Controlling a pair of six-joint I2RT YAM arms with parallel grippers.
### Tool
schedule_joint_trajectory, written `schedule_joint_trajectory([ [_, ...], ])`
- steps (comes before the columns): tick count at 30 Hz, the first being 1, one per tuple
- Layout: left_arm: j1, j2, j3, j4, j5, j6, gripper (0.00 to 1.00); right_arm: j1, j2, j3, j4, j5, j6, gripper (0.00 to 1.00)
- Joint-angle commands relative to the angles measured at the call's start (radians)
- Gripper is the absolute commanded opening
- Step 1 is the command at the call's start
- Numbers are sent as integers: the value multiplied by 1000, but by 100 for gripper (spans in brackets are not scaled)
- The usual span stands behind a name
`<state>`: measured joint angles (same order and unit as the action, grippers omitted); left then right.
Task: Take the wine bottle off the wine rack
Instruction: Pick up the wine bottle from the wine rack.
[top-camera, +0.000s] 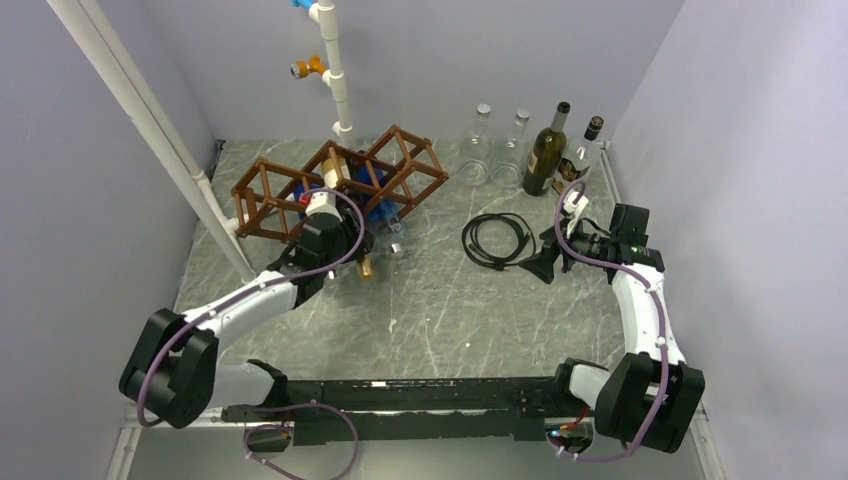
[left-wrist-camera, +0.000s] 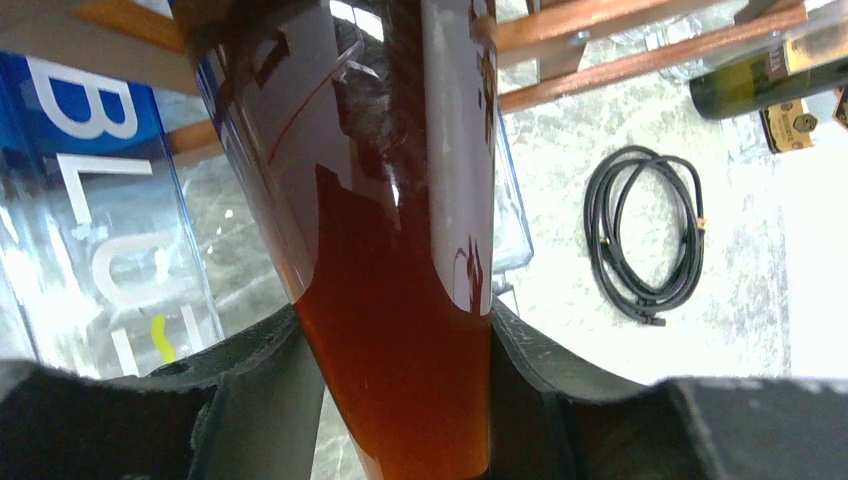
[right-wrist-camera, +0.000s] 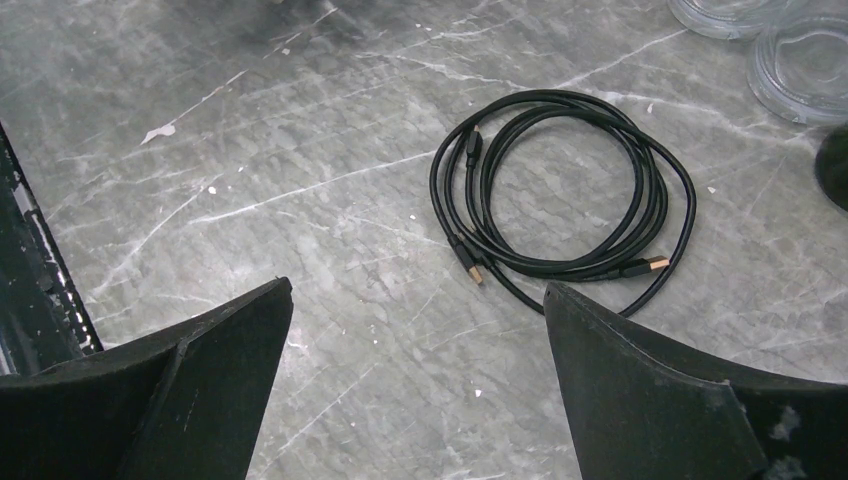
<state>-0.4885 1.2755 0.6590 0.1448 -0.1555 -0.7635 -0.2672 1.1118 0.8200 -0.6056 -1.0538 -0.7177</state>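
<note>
The wine rack (top-camera: 270, 192), a brown wooden lattice, lies at the back left of the table, and its bars (left-wrist-camera: 640, 52) cross the top of the left wrist view. A dark amber wine bottle (left-wrist-camera: 380, 200) lies slanting through the rack, its gold-capped neck (top-camera: 365, 267) pointing towards me. My left gripper (left-wrist-camera: 390, 325) is shut on the bottle's narrowing part, one black finger (left-wrist-camera: 250, 370) pressed to each side. My right gripper (right-wrist-camera: 415, 300) stands open over bare table near the cable, with nothing between its fingers (right-wrist-camera: 640, 380).
A blue bottle (left-wrist-camera: 90, 200) lies in the rack beside the wine bottle. A coiled black cable (top-camera: 498, 240) lies mid-table. Three clear glass bottles (top-camera: 480, 150) and one dark wine bottle (top-camera: 548, 150) stand at the back right. A white pipe (top-camera: 335, 70) rises behind the rack.
</note>
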Motion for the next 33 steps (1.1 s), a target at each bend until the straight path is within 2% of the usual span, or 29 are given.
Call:
schedule_joint_trajectory([
  [1,-22,-101,-7,128,-46,65,0,3,-10,42,-8,-9,-31,100],
  [10,-56,-164,-64,172,-93,89,0,4,-12,41,-6,-6,-31,100],
  [33,-107,-361,-109,80,-109,38,0,6,-23,38,-5,-9,-31,99],
])
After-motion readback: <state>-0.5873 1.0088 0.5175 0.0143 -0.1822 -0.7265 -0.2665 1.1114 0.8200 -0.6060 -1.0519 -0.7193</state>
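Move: Between the left hand's fingers already is the tapering neck end of the wine bottle; its middle lies about 7 cm ahead and 3 cm to the left, its base still inside the rack, whose middle is some 10 cm ahead and 4 cm left, roughly level. The left blue bottle lies about 7 cm left and 2 cm ahead, the right one 6 cm right and 4 cm ahead, both some 6 cm lower. From the idle right hand the wine bottle is about 38 cm left and 10 cm ahead. Drawing the wine bottle out neck first, the left hand goes on pulling almost straight back towards the robot, a bit over 6 cm at a steady pace and nearly level, away from the rack. The wrist turns only some 5 degrees clockwise; the fingers keep their grip around the bottle, below its shoulder towards the neck. ##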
